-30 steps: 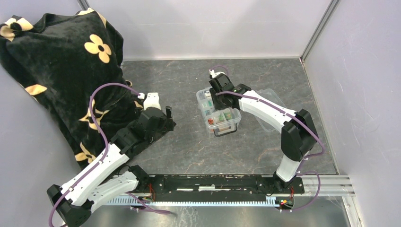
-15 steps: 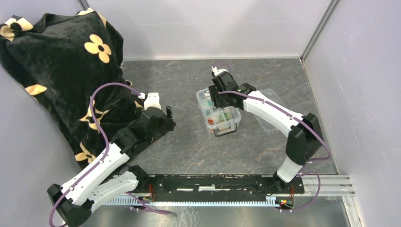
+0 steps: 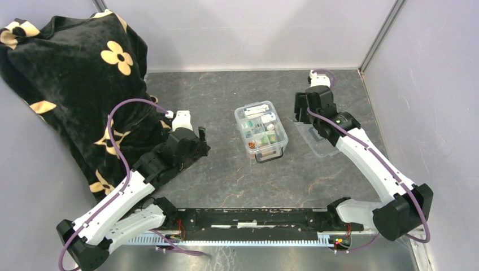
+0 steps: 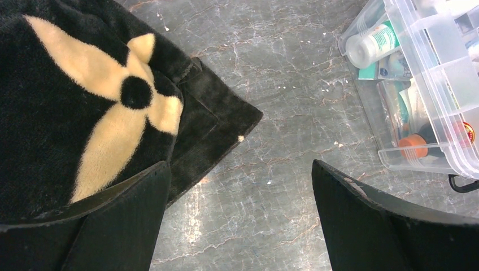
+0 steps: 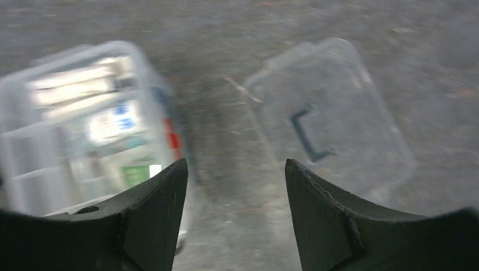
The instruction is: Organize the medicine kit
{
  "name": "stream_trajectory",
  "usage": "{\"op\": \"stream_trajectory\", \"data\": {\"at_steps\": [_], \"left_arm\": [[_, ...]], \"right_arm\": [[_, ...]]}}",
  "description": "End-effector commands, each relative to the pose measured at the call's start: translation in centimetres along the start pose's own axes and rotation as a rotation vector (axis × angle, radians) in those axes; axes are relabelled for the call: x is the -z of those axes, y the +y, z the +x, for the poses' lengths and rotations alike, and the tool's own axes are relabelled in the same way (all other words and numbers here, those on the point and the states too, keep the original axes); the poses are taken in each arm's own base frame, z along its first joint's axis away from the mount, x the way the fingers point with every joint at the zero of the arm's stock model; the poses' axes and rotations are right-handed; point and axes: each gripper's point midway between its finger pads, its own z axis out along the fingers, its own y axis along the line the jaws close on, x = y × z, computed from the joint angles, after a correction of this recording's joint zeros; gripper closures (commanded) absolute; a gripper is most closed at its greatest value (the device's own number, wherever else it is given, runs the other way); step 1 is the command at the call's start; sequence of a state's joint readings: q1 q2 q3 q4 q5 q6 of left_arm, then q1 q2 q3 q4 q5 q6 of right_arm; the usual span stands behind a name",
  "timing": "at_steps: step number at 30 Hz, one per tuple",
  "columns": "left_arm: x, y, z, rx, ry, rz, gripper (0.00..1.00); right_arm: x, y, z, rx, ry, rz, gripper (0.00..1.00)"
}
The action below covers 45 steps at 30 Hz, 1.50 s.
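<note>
The medicine kit is a clear plastic box standing open in the middle of the table, packed with small bottles and packets. The left wrist view has it at the right edge; in the right wrist view it is blurred on the left. My right gripper hovers between the kit and the flat clear lid, open and empty. My left gripper hangs wide open left of the kit, above bare table, holding nothing.
A black blanket with cream flowers covers the table's left side, and its corner reaches close to my left fingers. The clear lid with its dark handle lies right of the kit. Walls enclose the back and right.
My right gripper has left its place over the kit, swinging right and toward the back, and its jaws have spread apart. The left arm has stayed still.
</note>
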State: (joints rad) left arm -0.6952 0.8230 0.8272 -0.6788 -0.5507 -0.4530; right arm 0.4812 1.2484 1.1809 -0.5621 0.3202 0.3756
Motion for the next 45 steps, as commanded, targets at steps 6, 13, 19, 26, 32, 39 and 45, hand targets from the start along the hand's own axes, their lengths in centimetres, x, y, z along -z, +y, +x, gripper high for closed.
{"op": "stream_trajectory", "data": {"at_steps": [6, 13, 19, 26, 32, 39, 45], "left_arm": [[0.0, -0.3, -1.0, 0.037, -0.036, 0.004, 0.0], [-0.1, -0.4, -0.8, 0.028, -0.029, 0.01, 0.0], [-0.1, -0.5, -0.8, 0.027, -0.027, 0.011, 0.0], [-0.3, -0.5, -0.6, 0.021, -0.019, 0.011, 0.0], [-0.4, -0.6, -0.5, 0.019, -0.015, 0.009, 0.0], [-0.5, -0.7, -0.5, 0.014, -0.014, 0.01, 0.0], [-0.6, -0.9, -0.5, 0.013, -0.013, 0.021, 0.0]], "right_arm": [[-5.2, -7.0, 8.2, 0.121, 0.221, 0.112, 0.33], [-8.5, -7.0, 11.6, 0.201, 0.375, 0.019, 0.42], [-10.4, -7.5, 12.5, 0.258, 0.418, 0.015, 0.45], [-11.6, -7.6, 14.5, 0.256, 0.481, 0.007, 0.53], [-12.1, -8.0, 15.2, 0.231, 0.497, 0.029, 0.66], [-12.1, -8.5, 15.9, 0.171, 0.511, 0.032, 0.84], [-11.4, -8.5, 14.9, 0.119, 0.465, 0.016, 1.0]]}}
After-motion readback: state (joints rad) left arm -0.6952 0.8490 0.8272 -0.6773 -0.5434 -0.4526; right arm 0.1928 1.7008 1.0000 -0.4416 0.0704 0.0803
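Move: From the right hand, the clear lid lies flat some 14 cm to the right, 2 cm ahead and 22 cm below. The packed medicine box stands about 13 cm to this hand's left, 1 cm ahead, its middle 16 cm below. From the idle left hand, the lid is roughly 47 cm right, 13 cm ahead and 19 cm below. Right hand drops about 21 cm and goes 7 cm right, tipping down 30 degrees, and pinches the lid's left edge. ##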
